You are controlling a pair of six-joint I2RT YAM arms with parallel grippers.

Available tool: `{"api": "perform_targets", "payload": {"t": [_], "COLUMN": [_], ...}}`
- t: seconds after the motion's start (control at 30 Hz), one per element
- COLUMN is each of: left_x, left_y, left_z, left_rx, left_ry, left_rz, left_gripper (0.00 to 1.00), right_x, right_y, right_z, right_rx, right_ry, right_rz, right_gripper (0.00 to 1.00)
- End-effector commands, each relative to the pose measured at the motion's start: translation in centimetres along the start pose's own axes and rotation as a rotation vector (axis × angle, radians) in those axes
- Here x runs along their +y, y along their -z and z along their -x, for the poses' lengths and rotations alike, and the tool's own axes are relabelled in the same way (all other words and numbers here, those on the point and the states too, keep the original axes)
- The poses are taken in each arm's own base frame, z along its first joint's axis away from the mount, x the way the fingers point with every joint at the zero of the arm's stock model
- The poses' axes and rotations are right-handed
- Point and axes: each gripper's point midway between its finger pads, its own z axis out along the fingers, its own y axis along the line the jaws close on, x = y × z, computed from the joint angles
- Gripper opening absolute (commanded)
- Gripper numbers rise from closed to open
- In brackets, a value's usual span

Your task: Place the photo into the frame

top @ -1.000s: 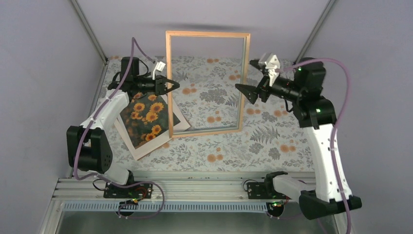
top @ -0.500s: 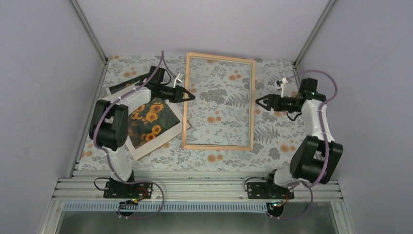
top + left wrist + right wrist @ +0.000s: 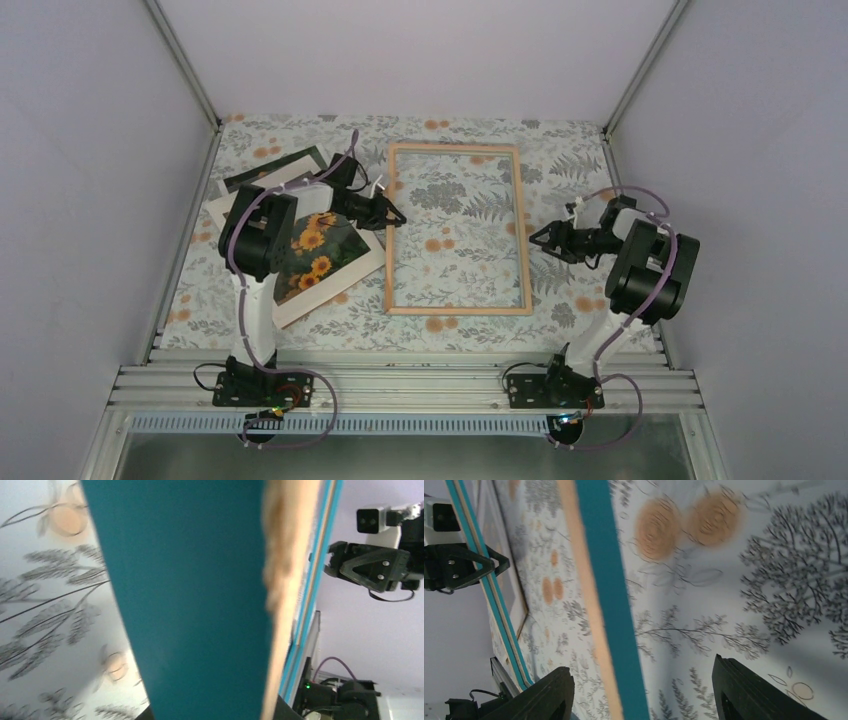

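Note:
The frame [image 3: 458, 311] lies about flat on the flowered cloth, pale wood back up. My left gripper [image 3: 395, 214] is at its left rail. In the left wrist view the teal rail [image 3: 185, 605] fills the picture and hides most of my fingers, which sit close on either side of it. My right gripper [image 3: 537, 238] is at the right rail. In the right wrist view it [image 3: 642, 666] is partly open, with the teal rail [image 3: 611, 605] between the fingers and touching neither. The sunflower photo [image 3: 322, 248] lies face up left of the frame, partly under my left arm.
The photo rests on a white border sheet [image 3: 300, 305]. A dark flat board [image 3: 272, 170] lies behind it at the back left. Grey walls close in the table on the left, back and right. The arm bases and metal rail [image 3: 400, 385] run along the near edge.
The frame has come down from being held tilted in the air to lying about flat. Both grippers have dropped low with it, and both arms have folded down toward the table.

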Motion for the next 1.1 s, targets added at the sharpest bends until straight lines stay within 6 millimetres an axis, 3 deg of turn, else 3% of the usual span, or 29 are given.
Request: {"api": "perform_targets", "payload": {"t": [0.0,0.17,0.3,0.47,0.53,0.77,0.9,0.97,1.07], "left_x": [5.2,7.3,9.0,10.6,11.3,13.3,13.6,12.9,9.8], "left_y": [0.4,1.5,2.7,4.2,4.7,6.1,6.6,6.7,7.6], "left_z": [2.1,1.6,0.4,-1.9,-2.9,-6.0,-6.4,-5.7,-3.0], "left_rx": [-0.088,-0.083,-0.047,0.023,0.053,0.159,0.183,0.171,0.1], "left_ry": [-0.11,-0.112,-0.12,-0.143,-0.147,-0.155,-0.185,-0.24,-0.394], "left_rz": [0.3,0.441,0.56,0.677,0.713,0.811,0.828,0.828,0.825], "left_gripper": [0.2,0.37,0.57,0.6,0.67,0.68,0.68,0.67,0.68], "right_x": [-2.2,-3.1,-3.2,-3.1,-3.0,-2.9,-2.8,-2.7,-2.4], "right_y": [-1.7,-2.5,-2.7,-2.5,-2.4,-2.3,-2.1,-2.0,-1.9], "right_z": [-0.7,-1.3,-1.3,-1.3,-1.1,-1.1,-0.7,-0.6,-0.4], "right_rx": [0.012,0.033,0.033,0.028,0.024,0.02,0.008,0.001,-0.007], "right_ry": [-0.053,-0.082,-0.087,-0.08,-0.072,-0.063,-0.048,-0.039,-0.024], "right_rz": [-0.037,-0.045,-0.042,-0.046,-0.048,-0.052,-0.054,-0.054,-0.044], "right_gripper": [0.67,0.67,0.67,0.67,0.68,0.68,0.68,0.68,0.69]}}
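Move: The left hand still grips the wooden frame by its left bar, a few centimetres above the table; the frame's middle lies about 14 cm to its right and 2 cm back. The mounted sunflower photo lies roughly 20 cm to the hand's left, 3 cm back and 4 cm below. From the right hand, empty and part-open, the frame's middle is some 17 cm left, 2 cm ahead and 1 cm below. Left hand lowers the frame 3 cm, lets go, draws 8 cm left, tipping fingers-down; right hand sinks 3 cm. ##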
